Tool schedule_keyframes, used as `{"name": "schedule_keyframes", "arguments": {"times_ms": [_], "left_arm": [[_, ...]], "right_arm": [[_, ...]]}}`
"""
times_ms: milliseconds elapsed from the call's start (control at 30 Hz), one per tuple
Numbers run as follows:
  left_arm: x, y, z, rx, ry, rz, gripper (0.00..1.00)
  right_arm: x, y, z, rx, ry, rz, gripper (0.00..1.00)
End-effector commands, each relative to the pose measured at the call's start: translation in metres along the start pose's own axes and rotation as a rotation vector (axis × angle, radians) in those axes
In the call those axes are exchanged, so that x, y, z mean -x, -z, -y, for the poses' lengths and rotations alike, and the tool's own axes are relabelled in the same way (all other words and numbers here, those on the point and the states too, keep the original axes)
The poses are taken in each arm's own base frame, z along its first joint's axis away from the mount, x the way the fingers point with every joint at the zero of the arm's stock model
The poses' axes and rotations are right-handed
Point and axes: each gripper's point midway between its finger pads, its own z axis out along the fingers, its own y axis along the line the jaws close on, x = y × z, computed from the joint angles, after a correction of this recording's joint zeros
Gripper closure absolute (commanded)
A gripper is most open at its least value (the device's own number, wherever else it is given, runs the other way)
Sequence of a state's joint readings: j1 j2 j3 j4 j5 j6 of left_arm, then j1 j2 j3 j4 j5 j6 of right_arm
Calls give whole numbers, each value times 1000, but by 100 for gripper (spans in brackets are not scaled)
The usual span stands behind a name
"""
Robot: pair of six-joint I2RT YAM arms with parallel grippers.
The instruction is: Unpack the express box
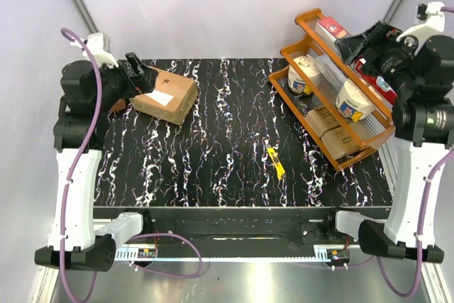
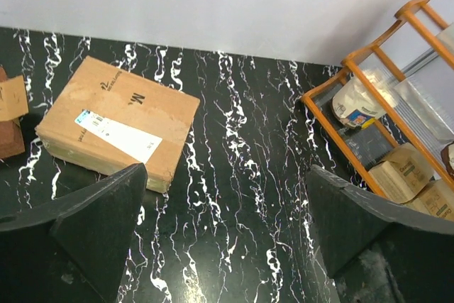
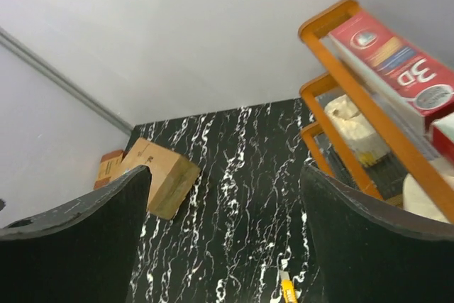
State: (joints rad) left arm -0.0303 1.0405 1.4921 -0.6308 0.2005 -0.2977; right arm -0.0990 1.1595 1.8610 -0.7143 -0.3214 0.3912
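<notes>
The express box (image 1: pixel 167 96) is a closed brown carton with a white label, lying flat at the back left of the black marbled table (image 1: pixel 213 168). The left wrist view shows the express box (image 2: pixel 117 122) with dark print on its top. In the right wrist view the express box (image 3: pixel 159 172) appears far off at the left. My left gripper (image 1: pixel 140 72) hangs open high above the table in front of the carton, apart from it. Its jaws (image 2: pixel 227 204) hold nothing. My right gripper (image 1: pixel 347 47) is raised over the orange rack, also open and empty (image 3: pixel 223 204).
A small darker-brown box (image 1: pixel 117 106) sits against the carton's left side. An orange rack (image 1: pixel 292 50) loaded with packages stands tilted at the back right. A yellow utility knife (image 1: pixel 276 162) lies on the table right of centre, near the rack's front corner.
</notes>
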Motion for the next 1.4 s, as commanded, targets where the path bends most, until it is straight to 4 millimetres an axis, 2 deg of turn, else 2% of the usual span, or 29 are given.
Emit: {"name": "schedule_keyframes", "arguments": {"times_ms": [0,133,167,233,267,300,333,367,400,433,467,500,533,567,600,633,667,700,767,800,867,900,967,1067,1133,1167,1233,1267,1367], "left_arm": [[24,-11,1,-1,6,80,1],[22,-30,-25,120,11,81,1],[20,-36,-31,142,6,73,1],[11,-57,-50,214,4,34,1],[7,-64,-59,257,9,15,1],[1,-80,-69,290,18,-17,1],[-2,-88,-78,322,36,-31,1],[-6,-97,-82,331,46,-48,1],[-15,-115,-92,349,65,-79,1],[-20,-125,-93,343,89,-94,1],[-22,-137,-94,334,102,-92,1],[-31,-154,-112,362,128,-113,1],[-33,-163,-119,372,166,-112,1],[-32,-175,-123,367,181,-98,1],[-41,-193,-131,369,193,-114,1],[-42,-202,-138,377,205,-106,1],[-38,-212,-144,382,208,-79,1],[-43,-226,-154,400,214,-79,1],[-34,-239,-172,431,217,-16,1],[-39,-250,-180,432,217,-15,1],[-34,-264,-189,409,201,22,1],[-42,-275,-197,411,198,12,1],[-47,-286,-207,403,194,0,1],[-72,-303,-231,453,199,-34,1],[-84,-309,-241,467,201,-49,1],[-98,-315,-245,462,201,-73,1],[-113,-322,-241,404,199,-122,1],[-130,-325,-241,390,200,-166,1],[-158,-320,-238,352,203,-253,1]], "right_arm": [[-6,-15,-25,168,-38,-58,11],[-29,-32,-43,251,-24,-118,12],[-51,-36,-67,312,-1,-171,12],[-73,-47,-80,306,38,-204,12],[-100,-54,-99,356,62,-269,12],[-112,-59,-103,354,73,-292,12],[-125,-65,-108,361,91,-320,12],[-151,-75,-111,360,101,-380,12],[-168,-77,-121,368,118,-409,12],[-182,-81,-125,373,146,-432,12],[-207,-89,-123,361,166,-478,12],[-222,-90,-133,370,194,-483,12],[-233,-93,-135,370,222,-488,12],[-259,-98,-129,355,243,-526,11],[-270,-100,-139,376,256,-517,11],[-281,-102,-138,377,263,-531,11],[-302,-105,-132,364,268,-571,11],[-309,-107,-132,368,263,-576,11],[-332,-109,-125,361,264,-620,11],[-336,-111,-125,368,264,-620,11],[-347,-112,-121,367,267,-640,11],[-350,-112,-120,367,267,-648,11],[-357,-114,-118,361,271,-663,10],[-365,-115,-115,353,273,-680,10],[-367,-118,-112,340,278,-681,9],[-368,-119,-111,337,279,-681,9],[-370,-121,-110,325,282,-684,9],[-370,-121,-110,326,282,-683,9],[-372,-123,-110,321,278,-691,8]]}}
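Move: The express box lies about 16 cm ahead of the left hand, roughly 4 cm to its left and 38 cm below; from the right hand it is some 17 cm ahead, 50 cm left and 48 cm below. A small brown carton stands about 18 cm left of the box and level with it. From the right hand, the wooden rack is roughly 12 cm ahead, 4 cm right and 35 cm down, the yellow cutter about 6 cm back, 14 cm left and 51 cm down. Towards the express box both open hands come down: the left sweeps about 30 cm forward while sinking and veering left to the far left corner, finishing nearly straight down beside or over it, tipped down and turned counter-clockwise. The right swings left away from the rack, then drops about 30 cm over the bare middle of the table, turning some 35 degrees counter-clockwise and tipping down. ##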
